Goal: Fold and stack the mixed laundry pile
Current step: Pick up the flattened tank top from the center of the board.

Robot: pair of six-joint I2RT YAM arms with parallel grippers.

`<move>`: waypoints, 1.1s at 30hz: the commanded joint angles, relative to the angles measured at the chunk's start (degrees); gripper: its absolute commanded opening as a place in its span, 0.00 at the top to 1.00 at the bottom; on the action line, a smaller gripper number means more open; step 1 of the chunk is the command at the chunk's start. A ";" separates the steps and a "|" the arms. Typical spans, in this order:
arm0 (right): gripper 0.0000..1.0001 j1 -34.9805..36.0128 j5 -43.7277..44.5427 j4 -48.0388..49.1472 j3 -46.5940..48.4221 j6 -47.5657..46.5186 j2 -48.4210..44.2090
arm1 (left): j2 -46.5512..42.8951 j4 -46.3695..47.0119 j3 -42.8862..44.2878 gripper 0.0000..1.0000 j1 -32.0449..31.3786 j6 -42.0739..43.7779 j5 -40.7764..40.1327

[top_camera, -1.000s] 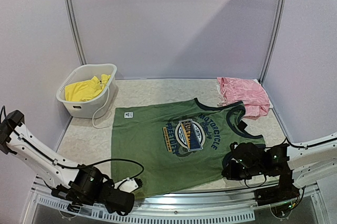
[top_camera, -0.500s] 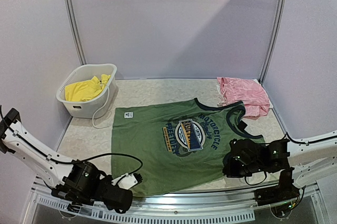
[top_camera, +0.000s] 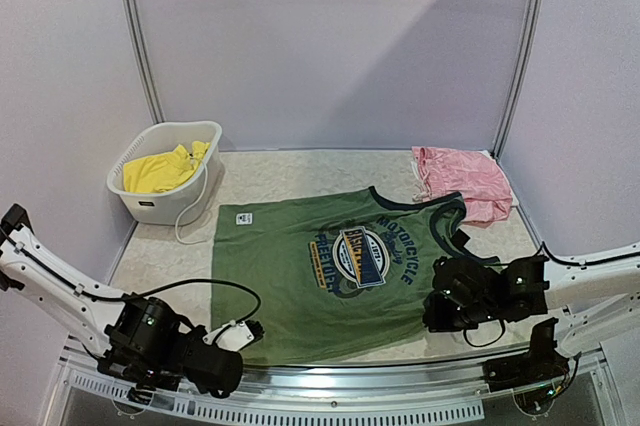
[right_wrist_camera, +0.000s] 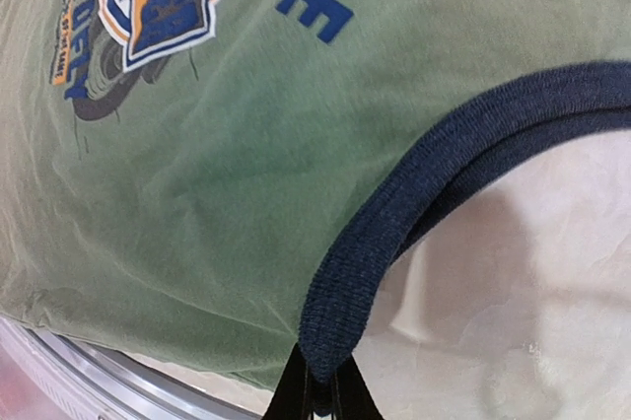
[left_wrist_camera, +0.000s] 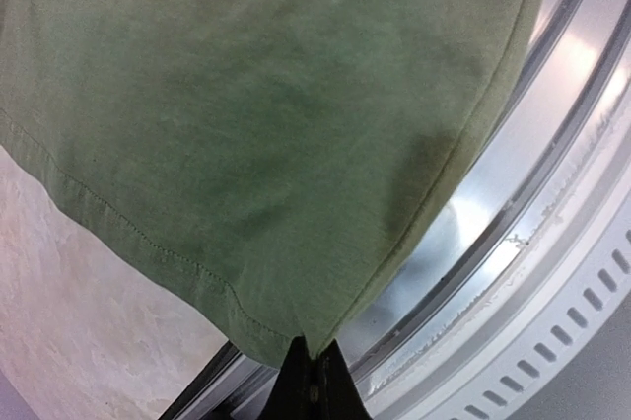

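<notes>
The olive-green tank top [top_camera: 330, 276] with its round blue-orange graphic lies spread flat on the table, near hem at the front edge. My left gripper [top_camera: 245, 331] is shut on its near-left hem corner [left_wrist_camera: 296, 336] at the table's rim. My right gripper [top_camera: 432, 314] is shut on the dark blue ribbed armhole trim [right_wrist_camera: 340, 336] at the near right. The yellow shorts [top_camera: 160, 170] lie in the white basket. The pink garment [top_camera: 465, 178] lies crumpled at the back right. No separate dark blue garment shows.
The white slotted basket [top_camera: 145, 204] stands at the back left, a white cord [top_camera: 182, 231] hanging from it onto the table. A metal rail [left_wrist_camera: 552, 144] runs along the table's front edge. Walls close in the left, back and right sides.
My left arm has risen a little, lifting the hem corner with it. My right gripper has shifted slightly, still holding the armhole trim.
</notes>
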 commanded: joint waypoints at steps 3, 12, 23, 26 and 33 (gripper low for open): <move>1.00 0.41 4.30 -5.53 5.42 -2.43 1.21 | -3.45 -0.26 -0.13 1.00 3.61 -0.15 -2.01; 0.99 -0.87 6.18 -9.06 12.53 -5.52 7.08 | -6.38 -0.82 -0.95 1.00 9.00 0.03 -0.98; 1.00 -1.92 -3.17 -5.27 7.45 -5.53 8.33 | -6.49 1.11 -1.52 1.00 10.91 1.37 2.42; 0.97 -1.90 -4.96 -4.72 3.73 -3.99 4.20 | -6.03 1.88 -1.44 1.00 10.91 2.02 3.75; 0.47 -1.87 -9.43 -4.26 -0.98 -2.24 -2.29 | -3.54 2.99 -1.37 1.00 10.91 2.85 4.93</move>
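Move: From the left hand, pinching the near left corner of the tank top, the shirt's middle lies about 24 cm ahead and 27 cm right, the printed emblem 31 cm ahead and 31 cm right, both some 4 cm below. From the right hand, pinching the end of the navy armhole trim, the shirt's middle is roughly 13 cm ahead and 20 cm left, 3 cm down; the emblem 21 cm ahead, 15 cm left; the pink garment 50 cm ahead, 17 cm right. Drawing their pinched bits of cloth forward and a little up, both hands go about 3 cm out over the table, the right also slightly left. The right then swings back some 5 cm and down, opening its fingers about halfway to let go of the navy trim. The left eases back a centimetre and sinks, turned about 10 degrees counter-clockwise, still pinching its corner. ##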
